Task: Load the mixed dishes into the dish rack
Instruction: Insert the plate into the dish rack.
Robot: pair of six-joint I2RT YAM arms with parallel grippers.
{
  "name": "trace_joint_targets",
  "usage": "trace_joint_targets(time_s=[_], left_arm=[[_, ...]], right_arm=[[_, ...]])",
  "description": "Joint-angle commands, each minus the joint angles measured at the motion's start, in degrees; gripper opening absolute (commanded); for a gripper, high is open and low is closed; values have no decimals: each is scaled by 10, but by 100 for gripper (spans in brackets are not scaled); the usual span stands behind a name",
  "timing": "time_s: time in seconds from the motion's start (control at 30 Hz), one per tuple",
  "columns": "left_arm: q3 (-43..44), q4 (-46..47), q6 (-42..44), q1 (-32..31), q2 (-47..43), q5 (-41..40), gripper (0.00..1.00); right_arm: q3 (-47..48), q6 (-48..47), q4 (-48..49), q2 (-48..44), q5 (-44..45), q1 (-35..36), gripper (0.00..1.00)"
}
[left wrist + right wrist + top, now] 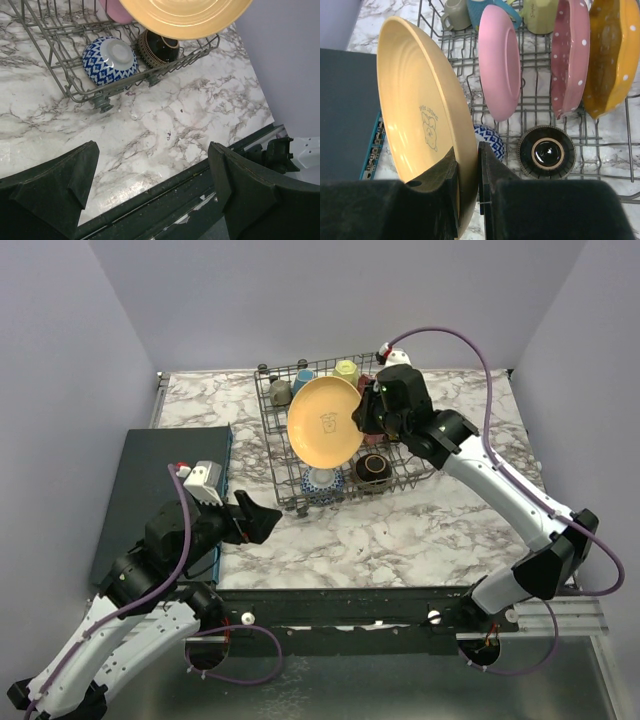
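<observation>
My right gripper (365, 420) (468, 155) is shut on the rim of a yellow plate (325, 422) (415, 100). It holds the plate tilted above the left part of the dish rack (268, 430) (540, 107). In the rack stand a pink plate (500, 60), a pink dotted plate (570, 55) and an orange dotted plate (612, 55). A blue patterned bowl (322, 483) (110, 61) and a dark bowl (374, 469) (547, 152) lie at its front. Three mugs (303, 378) line its back. My left gripper (262, 520) (152, 165) hangs open and empty over the table's near edge.
A dark flat mat (160, 490) lies left of the rack, under my left arm. The black front rail (165, 200) runs along the marble table's near edge. Grey walls close in the back and both sides.
</observation>
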Motion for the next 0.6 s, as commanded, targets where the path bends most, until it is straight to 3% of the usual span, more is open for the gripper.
trace_joint_targets(time_s=[0.0, 0.57], left_arm=[[-13, 13, 6, 3, -23, -26, 99], [-18, 21, 7, 3, -44, -5, 99]], right_arm=[[63, -19, -28, 38, 73, 20, 0], [281, -62, -117, 221, 245, 95, 0]])
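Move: The right hand holds the plate by its rim. The free slot it is bound for is about 9 cm left, 7 ahead and 18 below. The standing pink plate is some 7 ahead and 4 left; the blue mug 13 ahead, 11 left. The blue-white bowl sits 5 back and 7 left, low down. From the idle left hand the slot lies about 27 ahead, 8 right. The right hand keeps its rim pinch, carrying the plate 5 cm left, 3 forward, rolling 15 degrees left-side-down. ##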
